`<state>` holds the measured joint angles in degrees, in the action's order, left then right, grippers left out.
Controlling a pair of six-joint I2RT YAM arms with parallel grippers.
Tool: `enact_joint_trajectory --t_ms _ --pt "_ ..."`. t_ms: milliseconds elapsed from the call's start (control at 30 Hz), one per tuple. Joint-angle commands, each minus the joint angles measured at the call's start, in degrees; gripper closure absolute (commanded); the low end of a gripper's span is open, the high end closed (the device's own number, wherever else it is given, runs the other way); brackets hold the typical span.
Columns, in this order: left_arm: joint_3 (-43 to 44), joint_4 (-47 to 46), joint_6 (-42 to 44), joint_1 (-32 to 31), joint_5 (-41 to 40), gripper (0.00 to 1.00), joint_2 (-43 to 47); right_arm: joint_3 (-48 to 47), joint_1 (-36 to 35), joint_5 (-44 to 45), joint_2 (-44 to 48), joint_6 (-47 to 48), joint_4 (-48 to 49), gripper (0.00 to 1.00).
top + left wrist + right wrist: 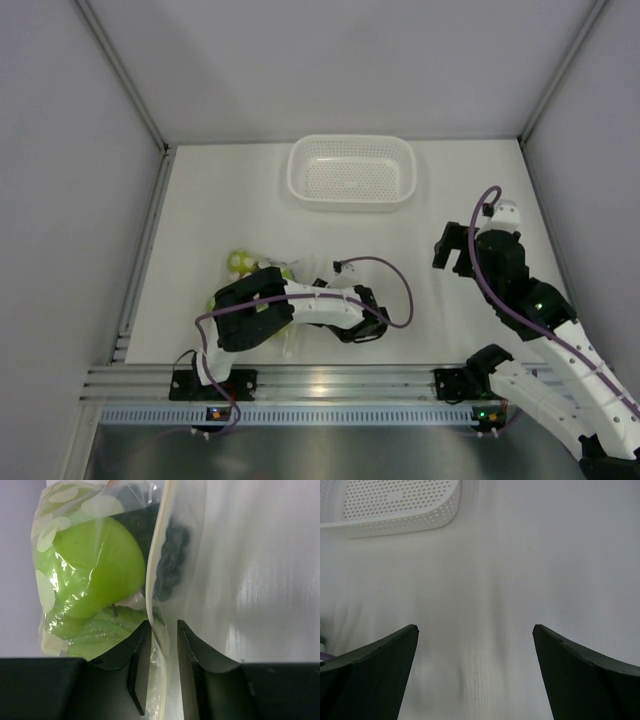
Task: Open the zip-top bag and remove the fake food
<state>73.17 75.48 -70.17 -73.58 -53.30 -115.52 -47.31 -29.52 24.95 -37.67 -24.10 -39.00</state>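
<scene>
The zip-top bag (50, 535), clear with white dots, lies at the front left of the table (243, 262). Through its plastic I see fake food: a green apple (95, 565), another green fruit (100, 635) below it and a dark grape bunch (172, 555). My left gripper (163, 622) straddles the bag's edge strip (155, 540). The jaws stand narrow, the strip lying against the left finger (135, 645) with a gap to the right one. In the top view the left gripper (272, 272) sits low beside the bag. My right gripper (475, 627) hovers open and empty over bare table at the right (455, 250).
A white perforated basket (300, 180) stands at the back centre; its corner shows in the right wrist view (420, 522). Grey walls enclose the table on three sides. A metal rail (320, 380) runs along the near edge.
</scene>
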Motion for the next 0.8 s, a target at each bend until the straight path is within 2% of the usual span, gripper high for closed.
enact_joint_trajectory --t_ms 0,67,133,200,433,633,767 --pt "-0.3 4.8 -2.5 -0.2 -1.1 0.7 -1.2 0.1 -0.7 -1.4 -0.1 -0.2 2.9 0.01" --pt "0.0 4.8 -2.7 -0.2 -1.6 0.78 -1.1 0.2 -0.7 -1.8 -0.1 -0.1 3.2 0.01" --pt "0.4 4.8 -2.7 -0.1 -2.0 0.91 -0.9 0.3 -0.7 -1.7 -0.1 -0.2 3.1 0.01" --pt "1.1 4.8 -2.5 0.1 -2.5 1.0 -0.2 0.5 -0.7 -1.8 0.0 -0.2 3.3 0.01" --pt "5.4 4.8 -0.4 2.0 -4.6 1.0 5.1 1.1 -0.7 -1.8 0.2 0.0 3.8 0.01" --pt "14.9 4.7 1.2 4.6 -7.9 1.0 12.1 1.4 -0.6 -1.9 1.7 0.7 4.8 0.01" --pt "22.0 4.6 0.9 6.6 -11.0 1.0 14.8 2.7 -0.7 -9.2 3.1 3.5 8.3 0.01"
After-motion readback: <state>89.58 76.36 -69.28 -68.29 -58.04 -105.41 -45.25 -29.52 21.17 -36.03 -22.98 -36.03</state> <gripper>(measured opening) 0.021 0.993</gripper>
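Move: The bag's zip edge runs forward and back between the left hand's half-closed fingers, about 1 cm below the hand point. The dark grapes lie about 4 cm ahead and 2 cm to its left, the big green fruit 5 cm ahead and 5 cm left, both 2 cm lower than the hand. The white basket stands some 29 cm ahead and 11 cm right. From the right hand, the zip edge is about 33 cm left, 4 cm back and 20 cm below. Pinching the bag's zip edge between its fingertips, the left hand shuts fully almost on the spot, then lifts with growing speed, about 11 cm up while carrying the edge some 5 cm forward and 5 cm right. As it rises, the wrist rolls its left side down by some 20 degrees and the fingers tip up by about 10. ##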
